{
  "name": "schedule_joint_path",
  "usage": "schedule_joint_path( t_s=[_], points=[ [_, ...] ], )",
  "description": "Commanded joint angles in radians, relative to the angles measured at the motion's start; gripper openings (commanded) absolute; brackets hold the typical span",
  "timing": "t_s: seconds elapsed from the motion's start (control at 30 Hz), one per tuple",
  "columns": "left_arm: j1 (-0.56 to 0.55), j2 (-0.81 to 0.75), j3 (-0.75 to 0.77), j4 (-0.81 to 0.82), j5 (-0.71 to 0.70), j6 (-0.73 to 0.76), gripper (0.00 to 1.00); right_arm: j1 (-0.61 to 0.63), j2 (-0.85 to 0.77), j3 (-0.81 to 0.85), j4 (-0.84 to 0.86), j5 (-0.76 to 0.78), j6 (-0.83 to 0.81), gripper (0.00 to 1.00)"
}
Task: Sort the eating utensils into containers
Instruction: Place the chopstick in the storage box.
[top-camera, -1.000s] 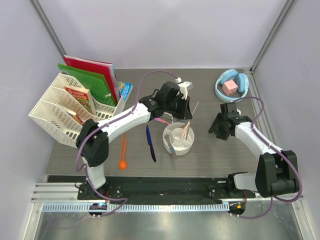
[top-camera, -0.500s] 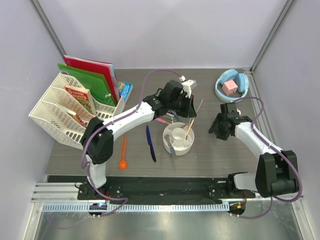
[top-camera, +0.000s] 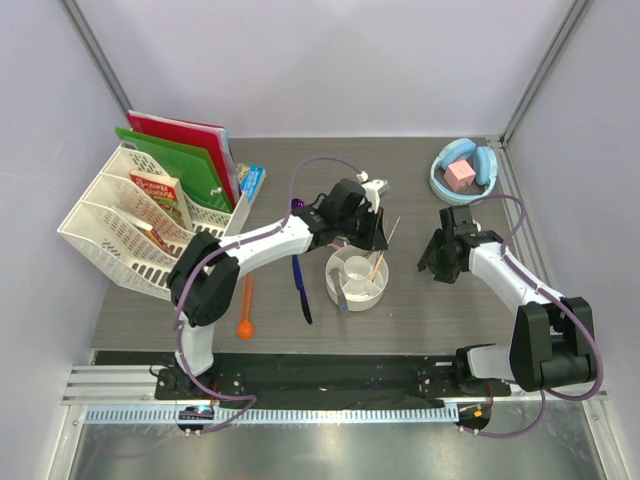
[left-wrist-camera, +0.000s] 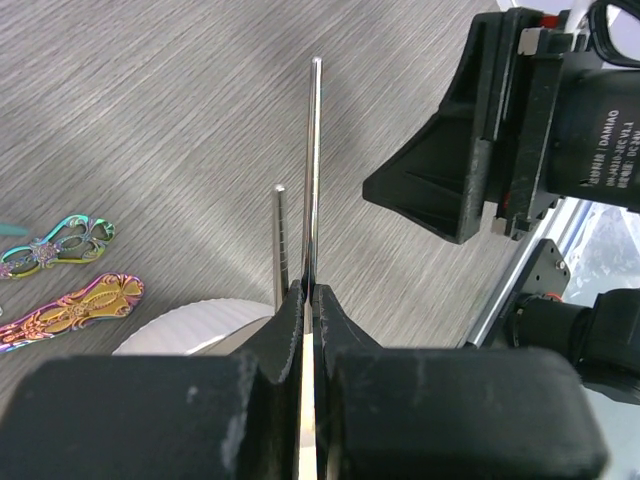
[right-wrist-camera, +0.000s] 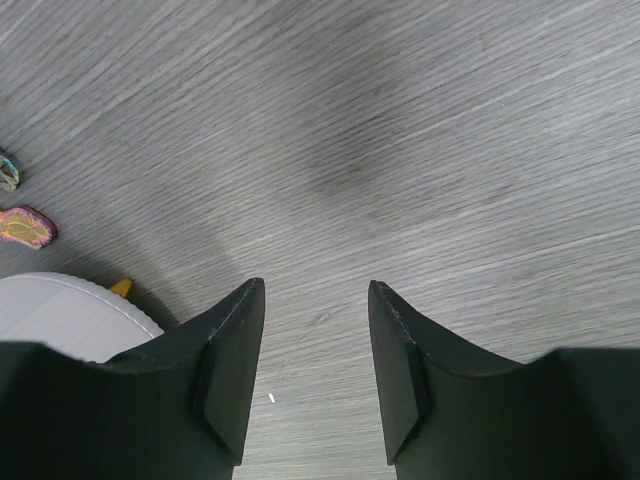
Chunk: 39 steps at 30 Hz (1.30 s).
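My left gripper is shut on a slim pale chopstick that sticks up past its fingers, right over the far rim of the white divided cup. A second chopstick stands in the cup just beside it. Two iridescent pieces lie on the table left of the cup. A dark blue knife and an orange spoon lie further left. My right gripper hovers open to the right of the cup, empty; in its wrist view its jaws frame bare table.
A white lattice file rack with books and folders stands at the back left. A light blue headphone set with a pink cube sits at the back right. The right arm's gripper body stands close to the right of the held chopstick.
My left gripper has come nearer and lower over the cup with the chopstick still in it. The right arm has not moved.
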Motion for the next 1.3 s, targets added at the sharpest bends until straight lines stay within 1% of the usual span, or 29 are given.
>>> schedule_joint_path(
  t_s=[0.0, 0.1, 0.17, 0.27, 0.3, 0.37, 0.57, 0.67, 0.7, 0.8, 0.9, 0.93, 1.0, 1.03, 1.07, 1.1, 1.13, 1.17, 1.2, 1.23, 1.27],
  points=[
    [-0.007, -0.038, -0.033, 0.073, -0.019, 0.016, 0.03, -0.003, -0.011, 0.017, -0.009, 0.009, -0.021, 0.52],
    [-0.007, -0.053, -0.055, 0.067, -0.027, 0.022, 0.08, -0.003, -0.002, 0.023, -0.006, 0.005, -0.025, 0.52],
    [-0.01, -0.067, -0.076, 0.067, -0.036, 0.029, 0.1, -0.003, 0.004, 0.027, -0.003, 0.003, -0.027, 0.52],
    [-0.012, -0.096, -0.099, 0.065, -0.051, 0.034, 0.17, -0.003, 0.006, 0.022, 0.007, 0.0, -0.024, 0.52],
    [-0.013, -0.105, -0.102, 0.065, -0.053, 0.037, 0.21, -0.003, 0.006, 0.02, 0.011, -0.002, -0.019, 0.52],
    [-0.013, -0.116, -0.11, 0.061, -0.054, 0.039, 0.23, -0.003, 0.003, 0.013, 0.017, -0.006, -0.013, 0.52],
    [-0.015, -0.135, -0.104, 0.045, -0.054, 0.057, 0.27, -0.003, -0.017, 0.004, 0.023, -0.009, 0.004, 0.52],
    [-0.015, -0.147, -0.092, 0.036, -0.057, 0.063, 0.32, -0.003, -0.027, 0.0, 0.02, -0.005, 0.008, 0.52],
    [-0.015, -0.15, -0.089, 0.033, -0.057, 0.066, 0.36, -0.003, -0.031, -0.001, 0.02, -0.003, 0.01, 0.52],
    [-0.013, -0.168, -0.05, 0.002, -0.07, 0.077, 0.39, -0.003, -0.039, -0.007, 0.019, 0.0, 0.015, 0.52],
    [-0.005, -0.196, 0.025, -0.073, -0.093, 0.097, 0.41, -0.003, -0.04, -0.009, 0.02, 0.0, 0.019, 0.52],
    [-0.001, -0.208, 0.064, -0.102, -0.132, 0.103, 0.41, -0.003, -0.04, -0.007, 0.02, 0.002, 0.019, 0.52],
    [0.017, -0.257, 0.092, -0.184, -0.194, 0.095, 0.44, -0.003, -0.043, -0.004, 0.023, 0.005, 0.024, 0.52],
    [0.043, -0.277, 0.111, -0.217, -0.25, 0.094, 0.45, -0.003, -0.044, -0.003, 0.025, 0.005, 0.027, 0.52],
    [0.059, -0.295, 0.114, -0.3, -0.28, 0.092, 0.44, -0.003, -0.044, -0.001, 0.03, 0.003, 0.028, 0.52],
    [0.076, -0.332, 0.115, -0.344, -0.318, 0.088, 0.45, -0.003, -0.039, -0.001, 0.03, 0.002, 0.031, 0.52],
    [0.108, -0.349, 0.1, -0.39, -0.356, 0.089, 0.45, -0.001, -0.037, 0.0, 0.034, 0.0, 0.035, 0.52],
    [0.123, -0.369, 0.08, -0.481, -0.411, 0.089, 0.45, -0.003, -0.036, 0.002, 0.039, -0.002, 0.035, 0.52],
    [0.139, -0.421, 0.054, -0.511, -0.438, 0.086, 0.47, -0.003, -0.033, 0.002, 0.039, -0.003, 0.035, 0.52],
    [0.177, -0.449, -0.03, -0.536, -0.468, 0.077, 0.47, -0.003, -0.033, 0.004, 0.039, -0.003, 0.033, 0.52],
    [0.195, -0.484, -0.077, -0.551, -0.508, 0.066, 0.53, -0.003, -0.036, 0.002, 0.04, -0.002, 0.032, 0.52]
  ],
)
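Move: The left hand holds the chopstick over the storage box's far right rim. The middle of the round white box lies about 4 cm left, 5 cm back and some 10 cm below it, with another chopstick already standing in it. The blue knife lies roughly 16 cm left and 6 cm back of the left hand, the spoon pile about 12 cm left and 7 cm ahead. From the right hand the box is about 16 cm left and 2 cm back, near its height. The left fingers let go of the chopstick, opening from shut to about half wide as the hand sinks about 1 cm and eases a little left and back over the box. Then, still opening slightly, the empty hand climbs quickly by some 13 cm and swings about 10 cm left and a few forward, away from the box, turning about 20 degrees counter-clockwise and tipping its fingers up. ##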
